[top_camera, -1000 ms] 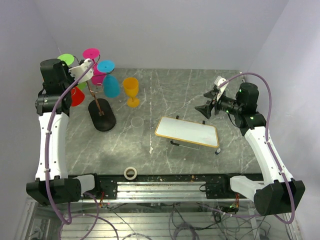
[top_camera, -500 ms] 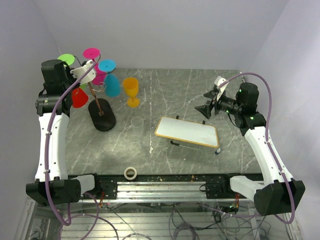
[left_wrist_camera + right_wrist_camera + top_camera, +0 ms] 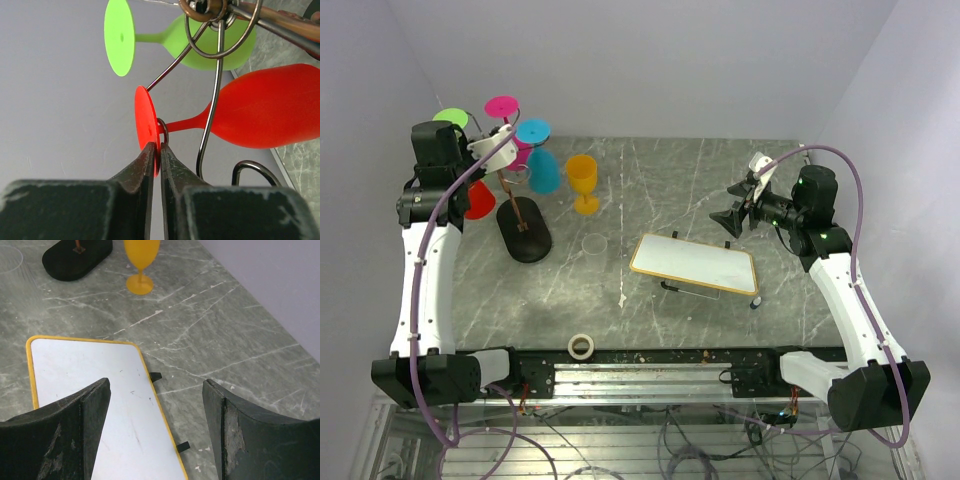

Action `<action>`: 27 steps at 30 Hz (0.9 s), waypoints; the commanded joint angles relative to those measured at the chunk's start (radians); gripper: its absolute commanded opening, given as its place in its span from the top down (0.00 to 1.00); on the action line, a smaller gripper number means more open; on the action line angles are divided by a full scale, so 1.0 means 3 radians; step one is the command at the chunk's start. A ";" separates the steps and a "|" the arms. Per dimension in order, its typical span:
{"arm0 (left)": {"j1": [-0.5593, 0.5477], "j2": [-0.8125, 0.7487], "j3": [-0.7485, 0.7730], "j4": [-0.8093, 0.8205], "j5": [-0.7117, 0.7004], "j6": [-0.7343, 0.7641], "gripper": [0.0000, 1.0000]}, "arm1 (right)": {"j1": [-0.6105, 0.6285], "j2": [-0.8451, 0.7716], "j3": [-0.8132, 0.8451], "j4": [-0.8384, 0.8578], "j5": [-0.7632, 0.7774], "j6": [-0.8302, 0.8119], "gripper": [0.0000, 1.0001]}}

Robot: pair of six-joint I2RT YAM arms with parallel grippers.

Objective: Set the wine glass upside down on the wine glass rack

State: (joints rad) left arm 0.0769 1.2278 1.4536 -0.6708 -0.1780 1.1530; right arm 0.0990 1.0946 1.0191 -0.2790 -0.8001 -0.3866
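Note:
A red wine glass [image 3: 270, 107] hangs upside down on the wine glass rack [image 3: 218, 75], its stem passing through a wire loop. In the top view the red wine glass [image 3: 478, 198] is on the left side of the rack [image 3: 524, 230]. My left gripper [image 3: 160, 150] is shut on the rim of the glass's round foot [image 3: 146, 120], with the jaws very close together. From above, the left gripper [image 3: 490, 140] sits at the rack's top. My right gripper [image 3: 157, 390] stands open and holds nothing; it hovers over a white tray [image 3: 90, 390] at the right [image 3: 728, 222].
Green [image 3: 451, 118], pink [image 3: 503, 106] and cyan [image 3: 533, 132] glasses hang on the rack too. An orange glass [image 3: 582, 180] stands upright on the marble table beside it. A clear cup [image 3: 593, 244], the yellow-rimmed tray [image 3: 695, 263] and a tape roll [image 3: 581, 346] lie nearer.
My left arm has shifted slightly down and to the right at the rack, and the red glass has moved a little with it. The right arm has not moved.

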 commanded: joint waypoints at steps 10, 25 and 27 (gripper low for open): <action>-0.0058 -0.0130 -0.0034 -0.0165 0.0067 -0.0058 0.71 | -0.0016 -0.0045 -0.0121 0.0077 -0.0021 -0.0046 0.26; -0.0067 -0.0527 -0.0139 0.0053 0.0109 -0.0071 0.56 | -0.0018 -0.0046 -0.0144 0.0096 -0.0013 -0.0033 0.25; -0.0062 -0.0616 -0.0207 0.0246 0.0089 -0.0173 0.50 | -0.0016 -0.0036 -0.0139 0.0093 -0.0022 -0.0026 0.25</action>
State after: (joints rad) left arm 0.0635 1.0969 1.4300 -0.6987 -0.1684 1.1439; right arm 0.0990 1.0946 0.9840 -0.2737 -0.7998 -0.3866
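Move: The red glass already hangs foot-up on the rack, its foot's rim between the left fingertips. Its middle is about 7 cm below the left hand, some 2 cm back and 3 cm right. From that hand the green glass is about 6 cm ahead and 4 right, the pink one 7 ahead and 14 right, and the blue one 1 ahead and 18 right, their middles all 6 or 7 cm lower. From the right hand, the red glass lies roughly 50 cm left and 2 cm ahead, about level. Open the left gripper steadily from nearly shut to a little under half wide to let go of the rim of the red glass's foot, sinking slightly at first. Then draw the hand back towards the base about 3.5 cm and up about 2.5 cm, away from the foot, tipping the fingers up some 5 degrees. ##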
